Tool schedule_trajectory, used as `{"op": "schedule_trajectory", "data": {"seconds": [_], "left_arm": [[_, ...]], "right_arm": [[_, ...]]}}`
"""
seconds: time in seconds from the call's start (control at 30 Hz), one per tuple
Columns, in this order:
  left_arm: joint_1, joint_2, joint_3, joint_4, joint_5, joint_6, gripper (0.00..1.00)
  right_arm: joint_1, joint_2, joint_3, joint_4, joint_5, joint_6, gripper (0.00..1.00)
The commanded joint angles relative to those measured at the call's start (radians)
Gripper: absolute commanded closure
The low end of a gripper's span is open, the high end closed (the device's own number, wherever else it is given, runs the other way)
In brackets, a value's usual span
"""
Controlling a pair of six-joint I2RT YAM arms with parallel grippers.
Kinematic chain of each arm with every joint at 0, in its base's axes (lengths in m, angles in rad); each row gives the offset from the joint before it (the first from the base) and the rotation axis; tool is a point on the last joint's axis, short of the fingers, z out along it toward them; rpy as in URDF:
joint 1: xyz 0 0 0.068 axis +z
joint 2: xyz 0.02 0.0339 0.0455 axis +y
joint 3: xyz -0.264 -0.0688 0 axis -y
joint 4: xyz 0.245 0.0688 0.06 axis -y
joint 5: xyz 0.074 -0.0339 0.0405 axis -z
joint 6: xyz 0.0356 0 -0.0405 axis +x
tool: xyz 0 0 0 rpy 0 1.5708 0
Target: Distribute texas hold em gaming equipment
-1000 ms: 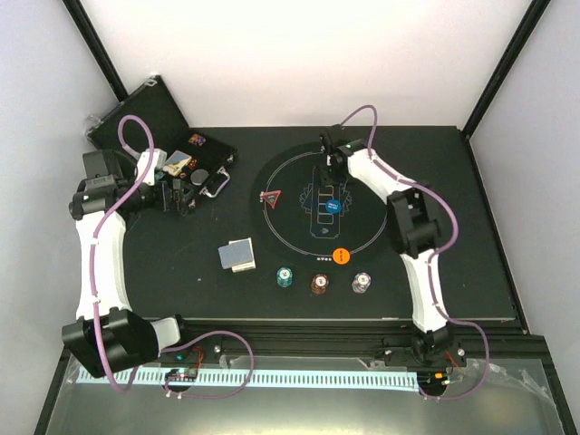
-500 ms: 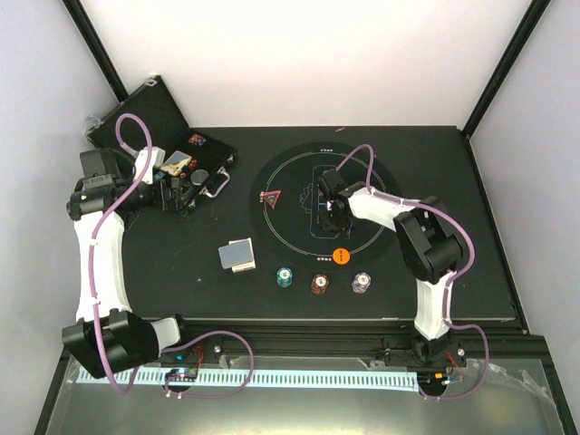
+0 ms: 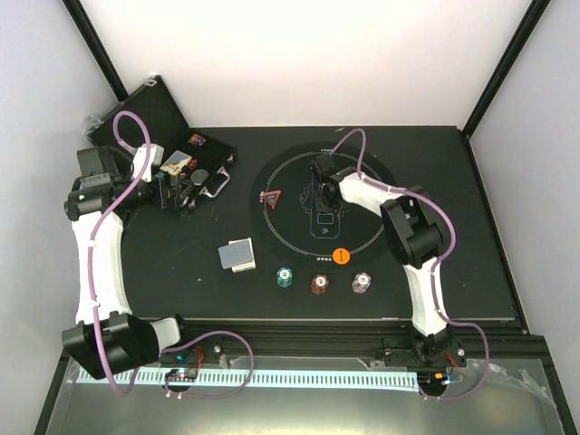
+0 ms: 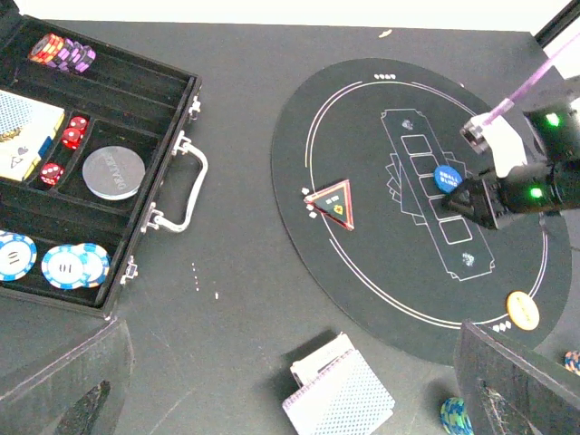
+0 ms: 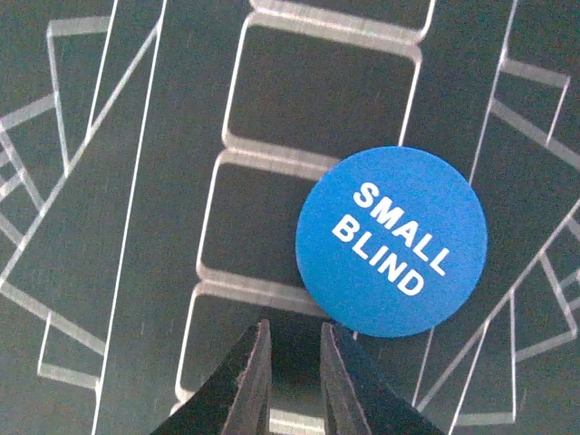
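The blue disc point(image 5: 391, 240), marked SMALL BLIND, lies flat on the round mat point(image 3: 290, 237). My right gripper point(image 5: 294, 324) hangs low over the mat, its jaws a narrow gap apart with nothing between them. Its right fingertip is at the disc's near edge. On the mat also lie the red triangle marker point(image 3: 271, 198) and the orange disc point(image 3: 341, 256). Teal point(image 3: 285, 275), brown-red point(image 3: 319, 284) and white-grey point(image 3: 362, 283) chip stacks stand in front of it. The playing cards point(image 3: 237, 256) lie to its left. My left gripper point(image 3: 177, 190) is wide open and empty above the case.
The open black case point(image 4: 172, 163) at the back left holds more chips, red dice, a card deck and a silver disc. Its lid point(image 3: 136, 113) leans against the back left corner. White walls close in the table on three sides.
My right gripper has come from the mat's far edge down to the blue disc, and its jaws have narrowed. The left arm has barely shifted.
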Motion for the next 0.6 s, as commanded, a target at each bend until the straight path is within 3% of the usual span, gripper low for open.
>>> {"op": "schedule_trajectory", "data": {"seconds": [0.0,0.27,0.33,0.4,0.5,0.57], "left_arm": [[0.008,-0.012,0.043,-0.011,0.017,-0.011,0.01],[0.008,-0.009,0.039,-0.006,0.013,-0.013,0.01],[0.008,-0.007,0.040,-0.010,0.006,-0.006,0.01],[0.008,-0.006,0.044,-0.013,0.002,0.002,0.01],[0.008,-0.006,0.049,-0.015,-0.002,0.010,0.01],[0.009,-0.005,0.051,-0.015,-0.005,0.013,0.01]], "right_arm": [[-0.042,0.096,0.133,-0.024,0.072,-0.014,0.82],[-0.081,0.303,0.492,-0.174,0.053,-0.069,0.83],[-0.081,0.319,0.544,-0.216,0.015,-0.073,0.79],[-0.074,0.268,0.453,-0.168,-0.037,-0.075,0.71],[-0.067,0.132,0.272,-0.073,-0.093,-0.071,0.52],[-0.062,0.074,0.182,-0.036,-0.099,-0.076,0.45]]}}
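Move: The small blind disc lies just ahead of my nearly shut right fingertips, about 3 cm forward and 2 cm to the right, perhaps 1 cm below. From that hand the red-edged triangle stands some 15 cm left and 5 cm ahead, and the orange disc about 11 cm back and 4 cm right, both flat on the table. From my raised left hand the small blind is roughly 37 cm right, 10 cm ahead and 28 cm down. I sweep my right hand quickly forward, level and low over the mat, about 9 cm up the row of card boxes along the small blind's left side. Then I turn back some 2 cm and spread the fingers to about half open. My right fingertip starts by the disc's near-left rim and ends close beside its left rim. ##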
